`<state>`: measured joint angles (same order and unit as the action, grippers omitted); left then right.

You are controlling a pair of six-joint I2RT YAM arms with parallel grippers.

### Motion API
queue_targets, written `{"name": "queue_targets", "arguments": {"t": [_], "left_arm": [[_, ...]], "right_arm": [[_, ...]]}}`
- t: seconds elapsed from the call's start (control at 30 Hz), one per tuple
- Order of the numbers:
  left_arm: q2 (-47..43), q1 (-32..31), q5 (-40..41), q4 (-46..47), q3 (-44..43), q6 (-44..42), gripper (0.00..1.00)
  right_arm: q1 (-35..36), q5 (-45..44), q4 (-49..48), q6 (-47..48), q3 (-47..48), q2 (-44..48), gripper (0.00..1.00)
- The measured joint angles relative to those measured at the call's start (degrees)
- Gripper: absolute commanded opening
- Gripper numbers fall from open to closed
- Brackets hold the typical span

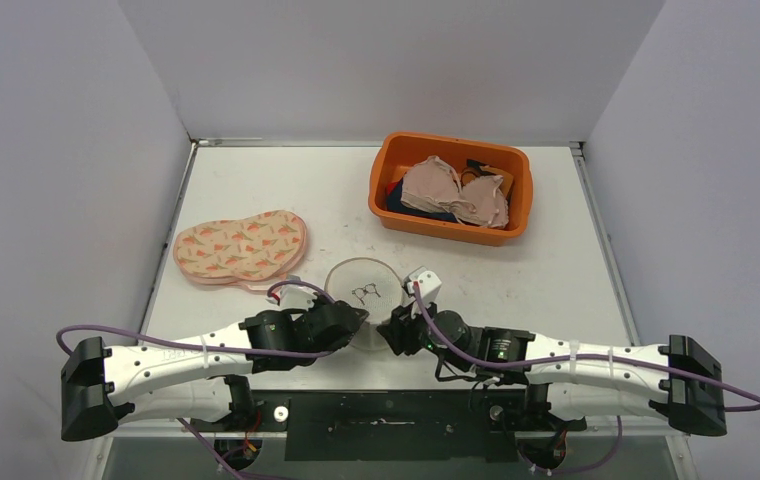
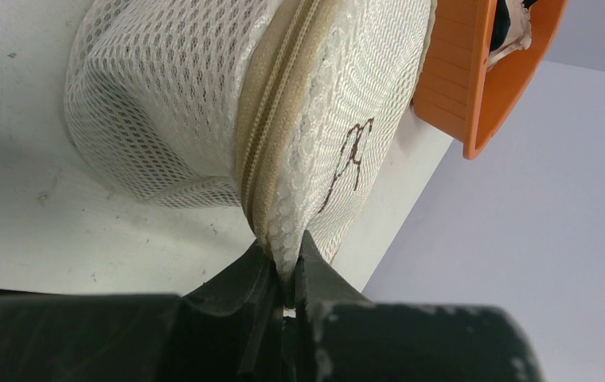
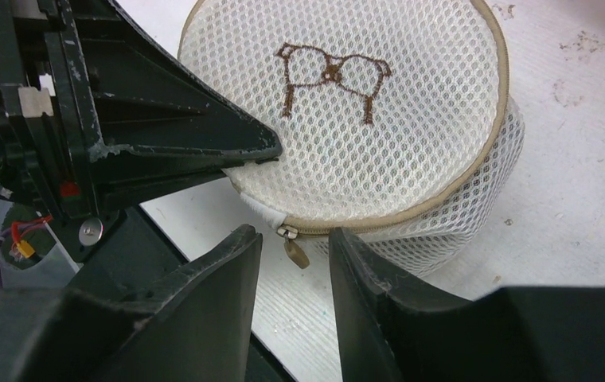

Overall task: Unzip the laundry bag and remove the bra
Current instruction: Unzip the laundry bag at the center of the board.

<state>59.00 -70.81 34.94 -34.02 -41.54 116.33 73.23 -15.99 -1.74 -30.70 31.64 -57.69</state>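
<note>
The laundry bag [image 1: 361,283] is a round white mesh case with a brown embroidered emblem on its lid [image 3: 339,111] and a beige zipper [image 2: 271,119] around the rim, zipped closed. My left gripper [image 2: 287,259] is shut on the bag's near edge, pinching a fold of mesh beside the zipper. My right gripper [image 3: 295,239] stands open just in front of the bag. The small brass zipper pull [image 3: 296,252] hangs between its fingertips, touching neither. The bra lies in the orange bin.
An orange bin [image 1: 386,180] holding beige and dark garments stands at the back right; its corner [image 2: 474,79] lies just beyond the bag. A pink carrot-print pouch [image 1: 241,245] lies at the left. The table's near edge runs under both grippers.
</note>
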Motion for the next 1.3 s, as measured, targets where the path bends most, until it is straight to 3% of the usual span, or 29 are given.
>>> {"name": "queue_targets", "arguments": {"t": [0.7, 1.17, 1.3], "left_arm": [[0.0, 0.0, -0.8, 0.8, 0.0, -0.6, 0.00], [0.0, 0.0, -1.0, 1.4, 0.0, -1.3, 0.00], [0.0, 0.0, -1.0, 2.2, 0.5, -1.5, 0.00]], "right_arm": [[0.0, 3.0, -3.4, -1.1, -4.0, 1.9, 0.29], [0.0, 3.0, -3.4, -1.5, -4.0, 1.2, 0.06], [0.0, 2.3, -2.8, -1.5, -4.0, 1.3, 0.05]]}}
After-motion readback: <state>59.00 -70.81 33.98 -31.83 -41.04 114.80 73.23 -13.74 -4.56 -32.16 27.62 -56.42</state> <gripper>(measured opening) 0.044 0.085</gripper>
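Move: The laundry bag's zip pull hangs just under my open right fingertips, about 1 cm back and 1 cm below, level with them left to right. My left fingers, pinching the bag's rim, are 4 cm to the right hand's left and 2 cm ahead; the lid's middle lies some 7 cm ahead and 5 cm left of it, slightly lower. From my left hand the pull is about 4 cm right and 3 cm back. I ease my right hand down about 1.5 cm and back about 1 cm until the zip pull sits between the fingertips, then hold nearly still while those fingers close from about a third open to almost shut, pinching the tab. My left fingers keep their grip on the bag's rim beside the zip. ##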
